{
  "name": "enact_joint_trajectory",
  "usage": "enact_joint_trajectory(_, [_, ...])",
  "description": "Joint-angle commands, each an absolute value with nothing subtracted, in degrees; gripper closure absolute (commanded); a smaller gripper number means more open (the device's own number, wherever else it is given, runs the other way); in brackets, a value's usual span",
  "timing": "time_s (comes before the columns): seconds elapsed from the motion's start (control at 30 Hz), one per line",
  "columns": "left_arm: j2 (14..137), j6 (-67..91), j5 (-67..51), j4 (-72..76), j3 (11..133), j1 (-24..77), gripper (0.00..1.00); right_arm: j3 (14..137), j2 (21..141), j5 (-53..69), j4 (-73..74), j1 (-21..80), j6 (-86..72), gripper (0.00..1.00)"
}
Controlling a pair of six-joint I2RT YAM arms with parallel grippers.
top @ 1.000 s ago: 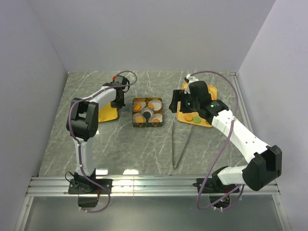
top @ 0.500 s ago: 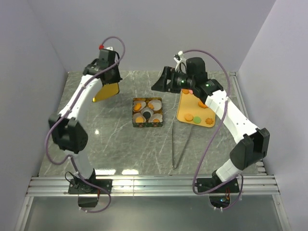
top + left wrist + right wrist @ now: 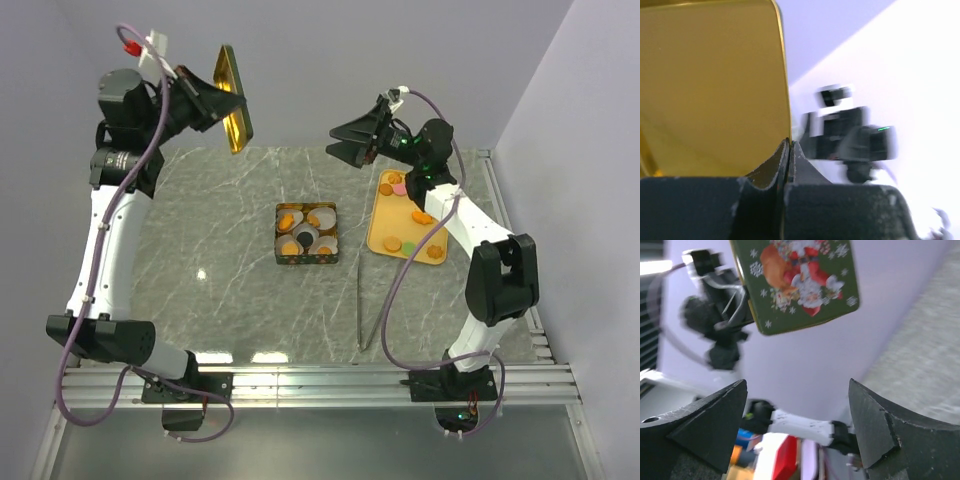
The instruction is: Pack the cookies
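Observation:
Orange cookies [image 3: 392, 243], plus a pink and a green one, lie on the orange tray [image 3: 381, 218] at the right. More cookies [image 3: 288, 220] sit in white paper cups inside the square tin [image 3: 307, 259] at mid-table. My left gripper [image 3: 214, 99] is raised high at the back left, shut on the edge of the tin's gold lid [image 3: 236, 98]. The left wrist view shows the lid's gold inside [image 3: 710, 85] pinched at the left gripper [image 3: 788, 142]. My right gripper [image 3: 348, 140] hovers open and empty above the table's back. In its own view the right gripper [image 3: 797, 385] faces the lid's Santa picture [image 3: 800, 282].
A pair of long thin metal tongs [image 3: 374, 300] lies on the marble table [image 3: 230, 290] between the tin and the tray. Grey walls close in the back and both sides. A metal rail [image 3: 320, 385] carries both arm bases at the near edge.
My left arm has lifted the gold lid from the table's left side to high in the air. My right gripper has risen off the tray and swung left, staying open.

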State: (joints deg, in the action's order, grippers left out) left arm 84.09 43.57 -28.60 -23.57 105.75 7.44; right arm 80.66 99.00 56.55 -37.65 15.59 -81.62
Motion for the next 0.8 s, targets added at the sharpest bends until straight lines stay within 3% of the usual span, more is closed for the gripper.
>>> enact_joint_trajectory(0.0, [81.83,58.92,-44.37,-4.78,105.48,4.41,1.0,82.44,99.93,59.24,-61.95,15.91,-97.72,0.11])
enact_joint_trajectory(0.13, [81.03,73.01,-50.18,14.73,100.47,3.16,0.99,84.98,102.3,58.27,-69.85,15.91,-103.6,0.1])
enact_joint_trajectory(0.4, [81.74,90.49,-53.88,37.74,98.53,3.16,0.99,92.72,106.52,60.03,-72.86,15.73,-105.12,0.09])
enact_joint_trajectory(0.77, [79.02,104.31,-51.16,54.65,90.36,3.25,0.99,98.7,108.28,60.38,-68.91,17.66,-102.66,0.07])
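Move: The gold lid is already pinched in the left gripper, hanging with its middle about 5 cm ahead, 2 cm right and 8 cm below. From the open right gripper it lies roughly 20 cm left, 6 cm ahead and 3 cm higher. The cookie box is some 13 cm right, 2 cm ahead and 46 cm below the left gripper; the orange cookie tray is about 19 cm right, 4 cm ahead and 39 cm below the right one. Keep the lid pinched by its edge and lift the left gripper about 11 cm while drawing it back as far, turning the wrist clockwise some 35 degrees and rolling its left side down, so the lid swings towards the right gripper. Raise the empty right gripper about 9 cm alongside, easing back slightly and tipping its fingers up, jaws still wide open. ##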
